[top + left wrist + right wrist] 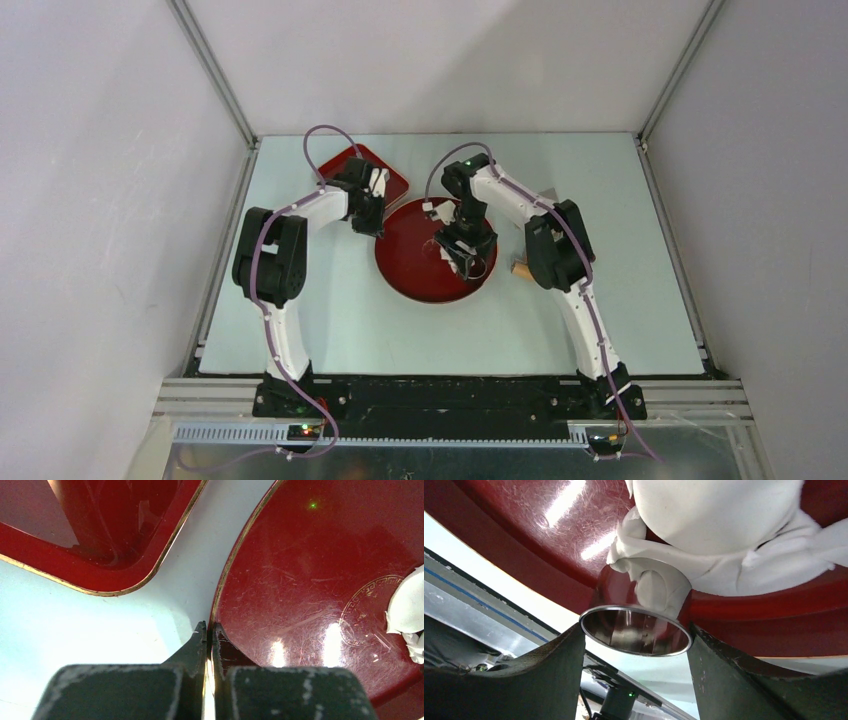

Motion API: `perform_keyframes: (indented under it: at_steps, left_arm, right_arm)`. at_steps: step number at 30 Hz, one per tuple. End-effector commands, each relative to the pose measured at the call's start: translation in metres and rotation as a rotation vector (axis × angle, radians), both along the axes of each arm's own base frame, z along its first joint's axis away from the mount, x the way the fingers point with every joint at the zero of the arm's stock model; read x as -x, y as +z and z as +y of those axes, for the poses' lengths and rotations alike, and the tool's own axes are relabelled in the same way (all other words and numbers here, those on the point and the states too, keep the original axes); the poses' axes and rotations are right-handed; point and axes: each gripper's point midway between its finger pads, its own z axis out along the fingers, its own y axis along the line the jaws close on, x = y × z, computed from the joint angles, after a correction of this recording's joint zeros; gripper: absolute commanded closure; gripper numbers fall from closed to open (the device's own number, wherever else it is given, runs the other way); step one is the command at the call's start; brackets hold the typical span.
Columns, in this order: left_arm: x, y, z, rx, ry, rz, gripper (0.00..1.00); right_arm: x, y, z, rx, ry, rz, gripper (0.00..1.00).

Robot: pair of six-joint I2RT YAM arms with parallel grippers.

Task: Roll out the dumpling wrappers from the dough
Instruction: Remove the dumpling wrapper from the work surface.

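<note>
In the left wrist view my left gripper (pixel 208 627) is shut on the gold-edged rim of the round red plate (pixel 300 570), at its left side. White dough (pixel 719 520) lies on that plate (pixel 539 515), smooth in the middle with ragged torn edges. My right gripper (pixel 636 635) is shut on a shiny metal ring cutter (pixel 624 605), whose far end presses into the near edge of the dough. A lump of dough is mirrored on the outside of the ring. I cannot pick out a neat round dumpling wrapper. From above, the right gripper (pixel 468 258) hangs over the plate's (pixel 410 265) right half.
A square red tray (pixel 115 535) with a gold rim sits just behind and left of the plate, its corner close to the left gripper (pixel 372 225). A small wooden object (pixel 521 268) lies on the table right of the plate, beside the right arm.
</note>
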Motion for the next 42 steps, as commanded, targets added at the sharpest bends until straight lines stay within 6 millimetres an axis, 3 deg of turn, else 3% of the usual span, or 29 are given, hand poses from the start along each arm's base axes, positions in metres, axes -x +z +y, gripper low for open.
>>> perform_keyframes:
  at_steps: [1,7,15,22,37,42]
  left_arm:
    - [-0.006,0.018,0.001,0.003,0.008,-0.057,1.0]
    - [-0.006,0.018,0.002,0.002,0.009,-0.056,1.0]
    - [-0.006,0.018,0.002,0.002,0.011,-0.056,1.0]
    - [-0.006,0.018,0.002,0.003,0.01,-0.055,1.0]
    - [-0.006,0.018,0.002,0.003,0.01,-0.056,1.0]
    - [-0.006,0.018,0.002,0.003,0.011,-0.057,1.0]
  right_arm:
    - [0.001,-0.001,0.008,-0.029,0.013,0.025,0.54]
    - [0.008,0.0,0.025,-0.095,0.008,0.085,0.54]
    - [0.025,0.014,0.066,-0.272,0.002,0.214,0.55]
    - [0.032,0.017,0.083,-0.348,-0.012,0.292,0.56]
    - [0.031,0.079,0.132,-0.649,0.027,0.301,0.57]
    - [0.015,0.091,0.125,-0.651,0.009,0.214,0.58]
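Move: The cut wrapper with its dough scrap lies on the red board about 4 cm left and 2 cm ahead of the right hand, some 5 cm below. The right hand still grips the metal cutter, whose lower rim is at the scrap's edge. The board's centre is roughly 7 cm left and 2 cm ahead; the rolling pin's roller is about 9 cm right and 1 cm back. From the left hand, the wrapper lies about 13 cm right and 4 cm back. Sweep the right gripper some 12 cm left and a little back, keeping its hold on the cutter: dip slightly first, drag the cutter low against the dough, then raise it about 5 cm over the last third, clear of the dough and past its left side. Swing the fingertips left and back by some 35 degrees as you go. Keep the left gripper pinching the board's left rim to steady it. ##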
